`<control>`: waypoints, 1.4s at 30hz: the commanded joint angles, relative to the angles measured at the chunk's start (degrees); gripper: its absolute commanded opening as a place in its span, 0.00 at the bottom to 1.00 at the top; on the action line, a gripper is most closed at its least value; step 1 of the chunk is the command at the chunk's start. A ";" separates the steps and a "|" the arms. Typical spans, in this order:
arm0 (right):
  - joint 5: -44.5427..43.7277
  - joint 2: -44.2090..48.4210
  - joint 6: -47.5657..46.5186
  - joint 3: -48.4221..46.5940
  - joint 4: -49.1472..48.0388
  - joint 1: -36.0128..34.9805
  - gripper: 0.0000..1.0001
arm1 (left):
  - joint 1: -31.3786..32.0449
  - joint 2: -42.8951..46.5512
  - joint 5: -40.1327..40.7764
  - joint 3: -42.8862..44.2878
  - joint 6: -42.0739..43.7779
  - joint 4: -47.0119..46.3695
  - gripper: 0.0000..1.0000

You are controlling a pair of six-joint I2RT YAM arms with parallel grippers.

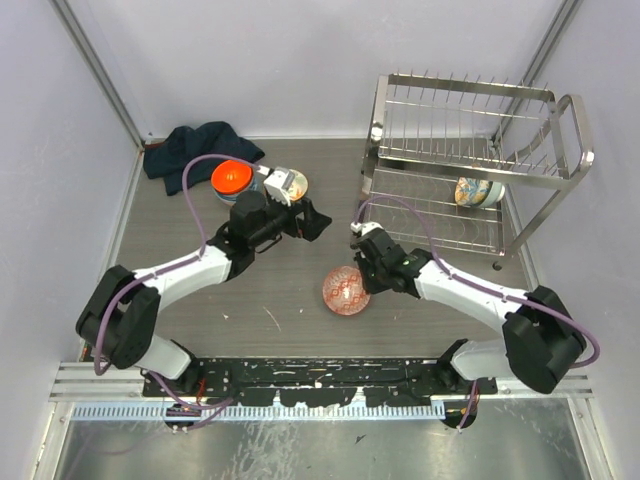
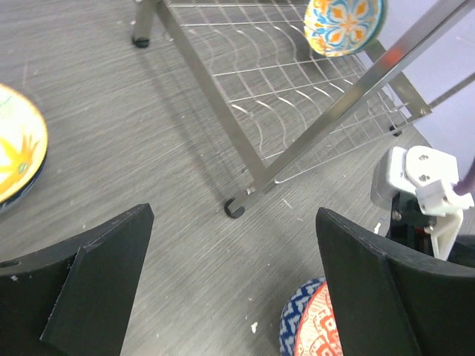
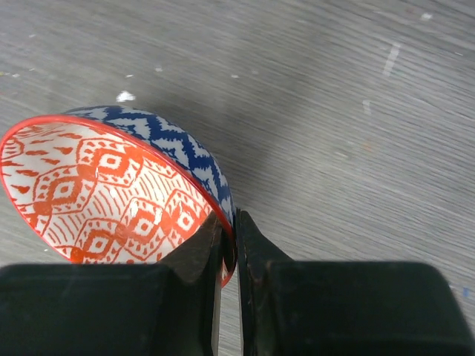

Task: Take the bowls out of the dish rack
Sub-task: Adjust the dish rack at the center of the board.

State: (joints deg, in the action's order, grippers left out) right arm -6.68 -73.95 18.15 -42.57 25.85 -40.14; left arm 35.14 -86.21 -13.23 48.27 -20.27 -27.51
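Note:
A red-and-white patterned bowl [image 1: 346, 290] with a blue zigzag outside [image 3: 111, 185] is low over the table's middle, tilted. My right gripper [image 1: 362, 272] is shut on its rim [image 3: 230, 230], one finger inside and one outside. The silver wire dish rack [image 1: 470, 150] stands at the back right. A floral bowl [image 1: 479, 191] rests on its lower tier [image 2: 344, 22]. My left gripper [image 1: 315, 222] hangs open and empty [image 2: 234, 222] left of the rack. An orange bowl [image 1: 231, 178] and a yellow-patterned bowl [image 1: 293, 184] sit on the table behind the left arm.
A dark blue cloth [image 1: 195, 145] lies crumpled at the back left corner. The rack's near foot [image 2: 235, 208] stands on the table just ahead of my left fingers. The right arm's white wrist part [image 2: 423, 178] shows beside the left gripper.

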 commanded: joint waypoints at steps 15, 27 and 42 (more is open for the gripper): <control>3.34 -19.20 -0.30 -22.15 -8.28 -9.15 0.01 | -0.29 36.20 35.16 -18.60 -2.67 6.98 1.00; 9.79 -46.75 -0.59 -57.11 -0.08 -9.01 0.01 | -0.24 52.17 43.37 -18.64 1.17 20.16 0.98; 10.91 -57.85 0.45 -75.62 7.83 -6.97 0.01 | -0.29 60.20 44.98 -16.67 3.92 29.40 0.98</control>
State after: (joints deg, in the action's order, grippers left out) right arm 4.36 -135.55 17.93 -117.60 35.31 -47.42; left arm 35.11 -26.92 30.85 30.20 -17.65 0.80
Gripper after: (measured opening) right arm 0.151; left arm 0.982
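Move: My right hand already pinches the rim of the red-patterned bowl; the bowl stack lies about 29 cm ahead of it and 36 cm to its left. The floral bowl stands some 29 cm ahead and 21 cm left, and the rack's near foot about 11 cm ahead, 3 cm left. From my empty left hand, the stack is roughly 14 cm ahead, 21 cm left and well below. Keeping the rim pinched, I carry the red-patterned bowl low and level to the left, then on a left-and-forward slant away from the rack towards the bowl stack, some 26 cm left and 15 cm forward in all, slowing at the end. My left hand clears the way with open fingers, swinging about 23 cm left, back and up while turning some 45 degrees counter-clockwise. ##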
